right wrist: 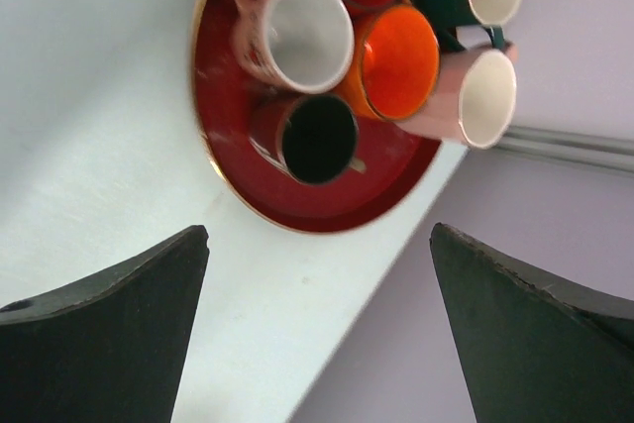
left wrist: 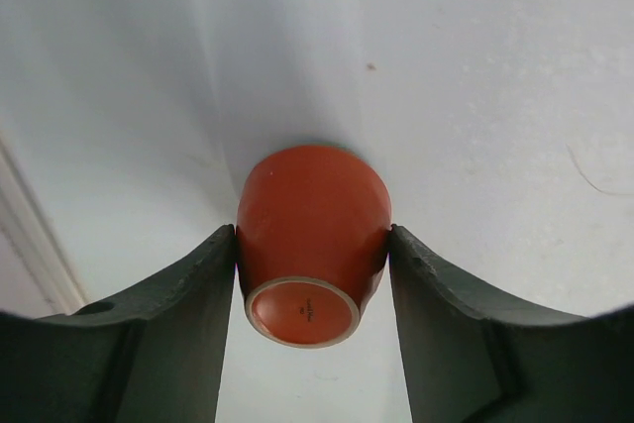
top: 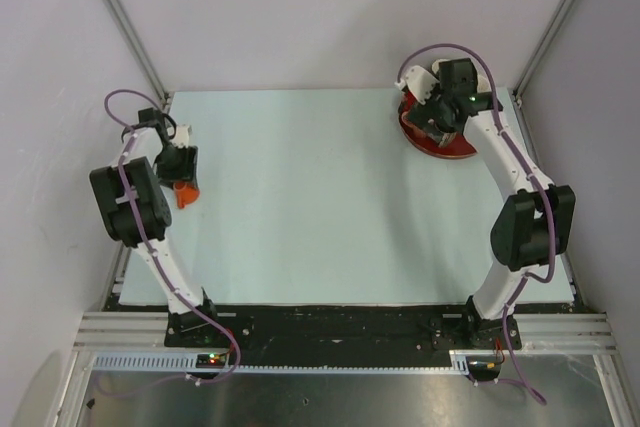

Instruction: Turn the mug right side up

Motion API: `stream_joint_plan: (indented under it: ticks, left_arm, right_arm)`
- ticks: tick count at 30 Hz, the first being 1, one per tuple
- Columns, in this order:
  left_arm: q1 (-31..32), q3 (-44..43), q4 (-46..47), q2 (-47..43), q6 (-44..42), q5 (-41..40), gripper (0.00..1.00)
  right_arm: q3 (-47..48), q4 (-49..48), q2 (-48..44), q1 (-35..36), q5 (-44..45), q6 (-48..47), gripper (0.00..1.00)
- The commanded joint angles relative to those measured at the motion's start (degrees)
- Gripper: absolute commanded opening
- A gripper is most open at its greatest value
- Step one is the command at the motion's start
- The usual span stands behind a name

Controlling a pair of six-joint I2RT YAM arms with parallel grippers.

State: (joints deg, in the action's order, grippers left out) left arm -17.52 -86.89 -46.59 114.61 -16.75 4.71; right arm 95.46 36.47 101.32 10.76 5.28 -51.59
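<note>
An orange mug [left wrist: 312, 235] stands upside down at the table's left edge, its pale-rimmed base facing up; it also shows in the top view [top: 185, 193]. My left gripper [left wrist: 312, 245] is shut on its sides, both fingers touching it; in the top view this gripper [top: 180, 173] sits just above the mug. The mug's handle shows in the top view, pointing toward the front. My right gripper [right wrist: 317, 245] is open and empty, held above the far right corner of the table [top: 440, 112].
A red plate [right wrist: 287, 205] at the far right corner holds several upright mugs: a white-lined pink one [right wrist: 302, 32], a dark red one [right wrist: 312, 136], an orange one [right wrist: 396, 61], others behind. The table edge and wall [right wrist: 495, 274] lie just right of it.
</note>
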Motion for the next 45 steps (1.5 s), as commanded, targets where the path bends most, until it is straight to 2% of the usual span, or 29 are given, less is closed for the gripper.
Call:
stream_joint_plan:
  ticks: [1,4,6,8,11,15,18,20,27,31,37,40,45]
  left_arm:
    - [0.3,1.3,-2.5,-5.1,2.4,9.0,0.0]
    - [1.4,1.5,-2.5,-6.3,3.3,11.1,0.0]
    - [2.3,1.4,-2.5,-6.9,3.8,12.3,0.0]
    - [3.4,1.2,-2.5,-7.3,4.4,13.8,0.0]
    - [4.7,0.9,-2.5,-7.4,4.9,14.8,0.0]
    - [5.7,0.1,-2.6,-7.7,7.3,17.9,0.0]
    - [6.7,-1.7,-2.6,-9.1,9.5,21.5,0.0]
    - [7.9,-3.3,-2.7,-10.5,10.8,23.5,0.0]
    - [11.7,-8.9,-2.8,-15.9,14.8,31.3,0.0]
    - [13.0,-11.6,-2.8,-17.5,17.0,34.8,0.0]
    - [14.9,-14.9,-2.7,-18.1,20.2,38.5,0.0]
    - [15.4,-16.0,-2.7,-18.1,20.7,39.2,0.0]
    - [16.5,-16.3,-2.7,-17.7,21.9,40.5,0.0]
  right_arm:
    - [4.3,-3.3,-4.6,4.8,-5.8,13.0,0.99]
    - [2.8,-7.4,-6.1,10.0,-13.5,21.6,0.99]
    - [-0.4,-14.0,-7.0,13.3,-21.7,29.2,0.99]
    - [-4.4,-23.9,-6.8,16.3,-30.4,39.8,0.99]
    - [-10.9,-46.6,-3.9,20.5,-39.0,57.2,0.98]
    - [-13.4,-74.0,8.6,24.8,-46.2,85.6,0.98]
    - [-11.2,-94.5,18.7,26.2,-47.7,103.5,0.99]
    - [-7.2,-98.1,23.7,26.8,-47.9,110.5,0.99]
    - [-0.2,-91.6,27.4,27.9,-47.6,106.9,0.99]
    - [0.8,-92.9,28.3,27.3,-47.6,109.0,0.99]
    - [4.4,-93.0,30.8,27.2,-49.0,112.8,0.92]
    - [4.8,-94.6,30.6,27.1,-49.7,114.0,0.83]
    - [5.9,-99.6,30.6,27.4,-52.3,114.4,0.57]
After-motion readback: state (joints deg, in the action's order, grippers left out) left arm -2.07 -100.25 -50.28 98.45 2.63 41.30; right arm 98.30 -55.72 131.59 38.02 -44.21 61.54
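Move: The left hand already pinches the orange mug, upside down and low over the table. The right gripper, which it is to meet, is about 68 cm to its right, 10 ahead and 18 higher. From the empty right hand the mug is some 68 cm left, 10 back and 18 below. The red tray lies about 15 cm ahead and 5 right of the right hand, a dark mug 9 ahead and 2 right, a pink-white mug 13 ahead and 4 left, all some 18 below. Keeping its pinch on the orange mug, the left hand slides it right, then lifts steeply while still going right, about 22 cm each way, swinging its fingertips to the right. The open right hand sweeps some 45 cm left and 10 back, rising, dipping, then rising again, and rolls about 100 degrees so its fingers point left; beside the mug they start closing, contact not clear. ##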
